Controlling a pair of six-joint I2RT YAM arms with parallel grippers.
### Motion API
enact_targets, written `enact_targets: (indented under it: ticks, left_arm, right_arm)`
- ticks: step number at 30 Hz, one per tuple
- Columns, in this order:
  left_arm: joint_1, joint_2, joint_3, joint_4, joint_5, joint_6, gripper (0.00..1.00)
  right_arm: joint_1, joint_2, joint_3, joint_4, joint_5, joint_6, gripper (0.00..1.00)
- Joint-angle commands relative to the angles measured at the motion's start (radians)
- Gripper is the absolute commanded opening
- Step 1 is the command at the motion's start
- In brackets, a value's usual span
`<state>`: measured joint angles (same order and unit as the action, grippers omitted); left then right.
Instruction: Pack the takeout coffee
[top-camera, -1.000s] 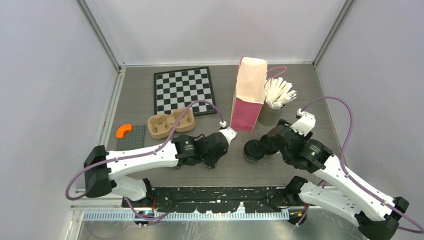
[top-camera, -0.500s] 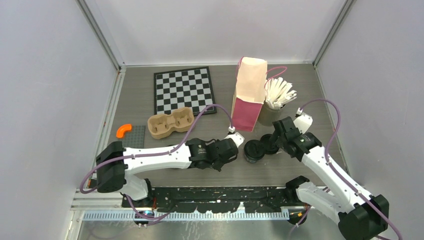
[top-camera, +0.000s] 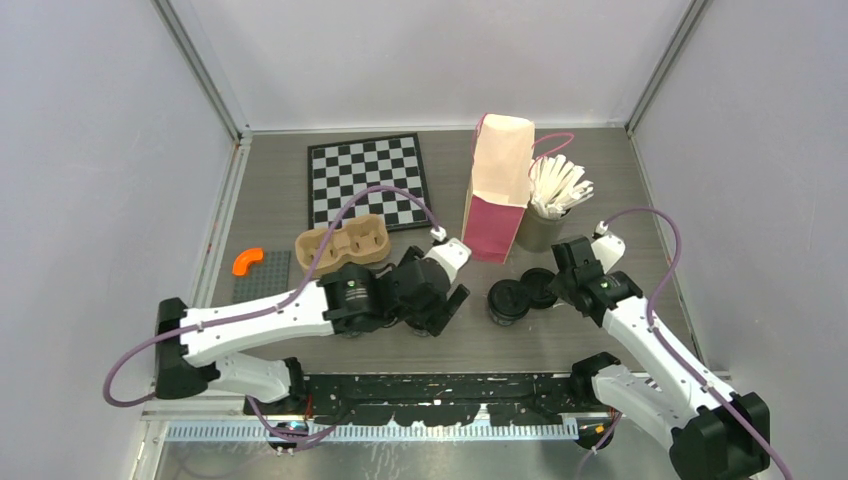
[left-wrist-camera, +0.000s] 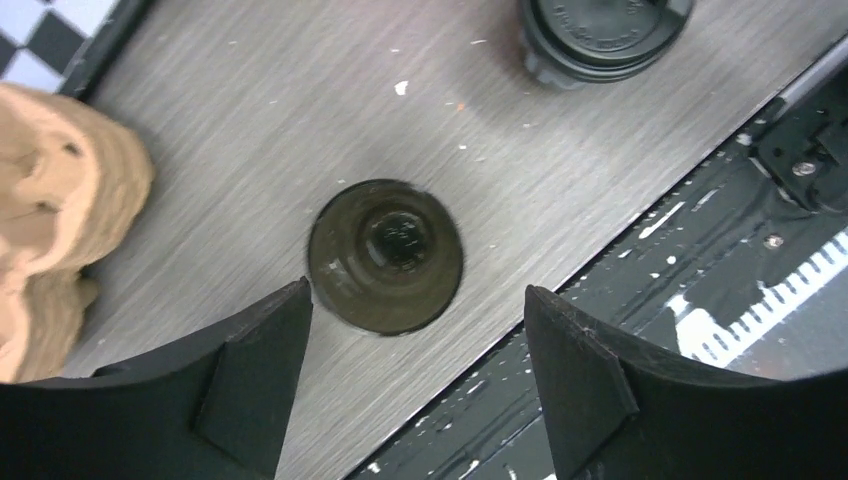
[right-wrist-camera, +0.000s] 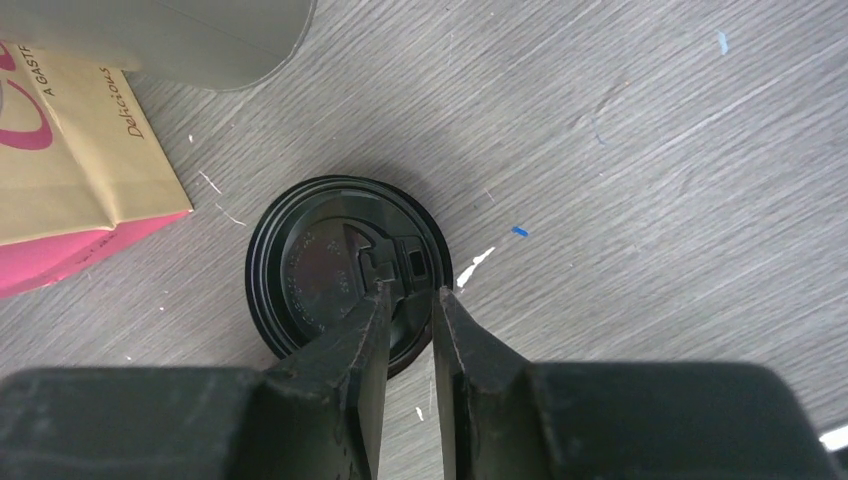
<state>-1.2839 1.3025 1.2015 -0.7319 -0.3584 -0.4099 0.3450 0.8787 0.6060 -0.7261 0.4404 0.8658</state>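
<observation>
A lidless black cup (left-wrist-camera: 386, 255) stands upright on the table just ahead of my left gripper (left-wrist-camera: 415, 300), whose jaws are wide open and clear of it. In the top view my left gripper (top-camera: 445, 305) hides that cup. To its right stands a second black cup with its lid on (top-camera: 508, 300), also visible at the top of the left wrist view (left-wrist-camera: 603, 35). A loose black lid (right-wrist-camera: 330, 265) lies flat beside it (top-camera: 538, 288). My right gripper (right-wrist-camera: 412, 292) has closed to a narrow gap with its fingers above the lid.
The paper bag (top-camera: 497, 190) stands upright behind the cups, with a grey cup of white sticks (top-camera: 545, 215) at its right. A brown pulp tray (top-camera: 342, 245), a checkerboard (top-camera: 367, 180), a grey plate (top-camera: 262, 277) and an orange piece (top-camera: 246, 260) lie to the left.
My left gripper went from shut to wide open and rose. My right gripper narrowed from open while coming down above the loose lid.
</observation>
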Motion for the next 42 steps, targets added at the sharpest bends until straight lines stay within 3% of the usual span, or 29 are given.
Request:
enact_targets:
  ticks: [1,4,5,15,19,27,42]
  left_arm:
    - [-0.004,-0.083,0.019,-0.167,-0.150,0.008,0.85]
    - [-0.004,-0.127,-0.004,-0.228,-0.196,0.012,0.99]
    - [-0.005,-0.142,-0.015,-0.243,-0.202,0.015,1.00]
    - [-0.003,-0.382,-0.238,-0.127,-0.170,0.054,1.00]
    - [-0.004,-0.428,-0.234,-0.137,-0.182,0.057,1.00]
    - [-0.005,-0.455,-0.225,-0.222,-0.198,0.030,1.00]
    - [-0.004,-0.460,-0.237,-0.236,-0.217,0.016,1.00]
  right_arm:
    - [-0.010,0.029,-0.006,0.090,-0.005,-0.013,0.27]
    - [-0.013,0.071,-0.002,0.104,-0.010,-0.021,0.28]
    - [-0.013,0.082,-0.003,0.105,-0.007,-0.021,0.28]
    - [-0.016,0.065,-0.034,0.091,0.034,-0.005,0.33]
    - [-0.017,0.032,-0.029,0.051,0.043,-0.011,0.36]
    - [-0.019,0.033,-0.040,0.070,0.039,0.008,0.34]
    - [-0.024,0.088,-0.065,0.128,0.041,0.043,0.29]
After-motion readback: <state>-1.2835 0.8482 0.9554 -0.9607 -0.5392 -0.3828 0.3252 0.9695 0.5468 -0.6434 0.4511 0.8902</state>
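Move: The next cup stands about 17 cm to the left hand's left, 1 cm ahead and 13 cm below; the cup just left is 2 cm ahead, 1 cm left, equally low. The cup carrier sits some 15 cm beyond the next cup. For the right hand, the loose lid lies about 3 cm ahead, 3 cm left and 6 cm down, with the lidded cup roughly 7 cm left of it and 5 cm nearer, and the utensil pot 11 cm beyond. Leftward, some 13 cm and almost level, the left hand sweeps from above one cup towards the next, quickly at first and then creeping, fingers spreading fully while the wrist tips up slightly. The right hand dips, rises a little and sinks again, ending 3 cm lower at the loose lid's right side, fingers still partly open; contact can't be seen. ##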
